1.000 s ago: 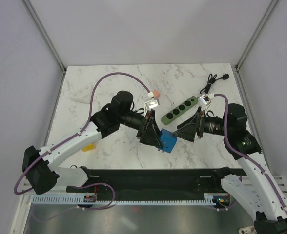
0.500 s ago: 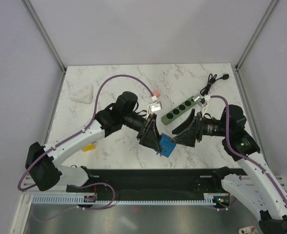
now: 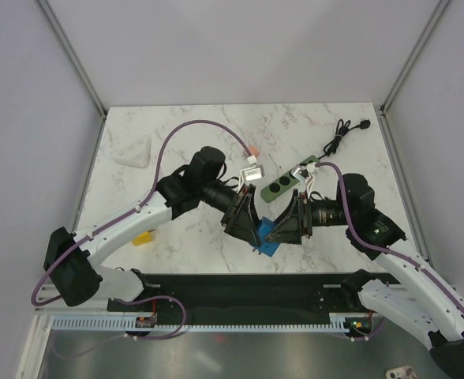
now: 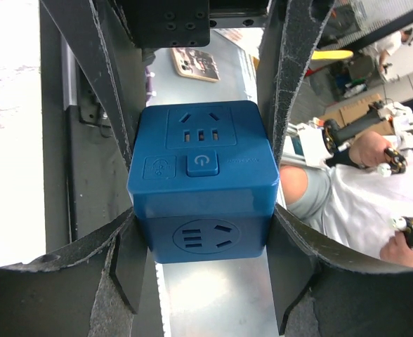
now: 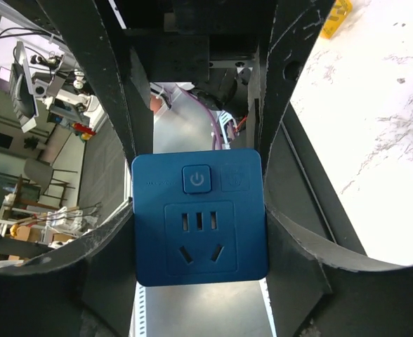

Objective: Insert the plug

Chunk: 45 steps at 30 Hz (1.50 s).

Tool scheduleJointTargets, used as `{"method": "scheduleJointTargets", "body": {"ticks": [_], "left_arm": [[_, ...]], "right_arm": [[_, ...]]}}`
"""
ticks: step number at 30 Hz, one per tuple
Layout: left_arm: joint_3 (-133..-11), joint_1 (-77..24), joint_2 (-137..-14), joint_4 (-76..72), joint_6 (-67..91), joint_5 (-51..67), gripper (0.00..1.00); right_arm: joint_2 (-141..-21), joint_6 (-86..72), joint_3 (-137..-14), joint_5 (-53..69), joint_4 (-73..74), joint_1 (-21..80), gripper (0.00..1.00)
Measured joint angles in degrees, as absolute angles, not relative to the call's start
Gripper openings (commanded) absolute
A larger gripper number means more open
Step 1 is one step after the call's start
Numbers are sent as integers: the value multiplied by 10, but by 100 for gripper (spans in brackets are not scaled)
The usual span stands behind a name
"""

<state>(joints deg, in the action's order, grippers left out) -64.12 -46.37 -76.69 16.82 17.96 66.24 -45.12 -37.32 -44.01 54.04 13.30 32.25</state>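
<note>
The plug is a blue cube (image 3: 268, 234) with socket faces and a power button, held in the air between the two arms above the table's near edge. My left gripper (image 3: 255, 228) is shut on it from the left; in the left wrist view the cube (image 4: 203, 182) sits tight between both fingers of this gripper (image 4: 203, 263). My right gripper (image 3: 280, 231) comes from the right, and in the right wrist view its fingers (image 5: 291, 260) press both sides of the cube (image 5: 199, 225). A green power strip (image 3: 286, 181) lies on the marble behind the grippers.
A black cable with a plug (image 3: 343, 131) lies at the back right, past the strip's end. A white wedge (image 3: 134, 152) rests at the left and a yellow piece (image 3: 143, 238) next to the left arm. A black rail (image 3: 240, 289) runs along the near edge.
My right arm has moved left up to the blue cube and its jaws have closed in on the cube's sides. The left gripper has kept its hold, shifting slightly.
</note>
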Motion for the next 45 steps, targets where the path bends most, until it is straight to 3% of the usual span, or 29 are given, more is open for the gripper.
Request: {"method": "scheduleJointTargets", "body": {"ticks": [4, 6, 7, 9, 10, 12, 13, 14, 15, 16, 25, 31, 38, 45], "left_arm": [[-652, -464, -778, 175, 173, 678, 2], [-654, -464, -782, 179, 168, 682, 2], [-655, -463, -784, 180, 166, 684, 2], [-656, -463, -790, 185, 161, 690, 2], [-657, -463, -792, 188, 157, 691, 6], [-659, -463, -795, 197, 152, 691, 38], [-662, -463, -796, 203, 149, 691, 56], [-664, -463, -798, 208, 146, 690, 61], [-668, -463, -799, 215, 142, 687, 74], [-669, -462, -799, 218, 136, 682, 99], [-682, -460, -792, 245, 126, 528, 100], [-715, -452, -776, 296, 125, 385, 100], [-717, -451, -740, 330, 123, 199, 100], [-684, -451, -675, 331, 113, 94, 100]], "right_arm": [[-446, -372, -439, 540, 134, 324, 67], [-446, -372, -439, 540, 134, 324, 64], [-446, -372, -437, 540, 135, 324, 53], [-446, -373, -435, 541, 136, 324, 41], [-447, -373, -435, 541, 138, 324, 31], [-450, -372, -435, 540, 139, 324, 20], [-450, -371, -435, 540, 139, 324, 4], [-450, -371, -434, 538, 140, 324, 0], [-450, -368, -435, 533, 141, 324, 0], [-450, -365, -435, 527, 142, 324, 0], [-497, -280, -509, 374, 241, 331, 0], [-558, -176, -616, 184, 311, 328, 0], [-670, -10, -627, -18, 290, 318, 0], [-795, 118, -616, -10, 233, 202, 0]]}}
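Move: Between the two grippers' tips the blue plug is already held by both hands, near the table's front edge and well above it. From the right hand the green power strip's middle lies about 35 cm ahead, 11 cm to the right and some 26 cm below. The pink plug is roughly 12 cm beyond the strip and 15 cm to its left; the coiled black cord is 18 cm beyond it and 20 cm to its right. From the left hand the strip is some 35 cm ahead, 13 cm right. Holding still together at first, both hands keep the blue plug until the left fingers spread wide and let go. The right hand then carries the plug alone about 26 cm forward, swinging right and down some 13 cm each towards the power strip, its fingers turning from pointing left to forward-and-down. The emptied left hand draws off some 13 cm forward, then also left, turning roughly 50 degrees counter-clockwise. ##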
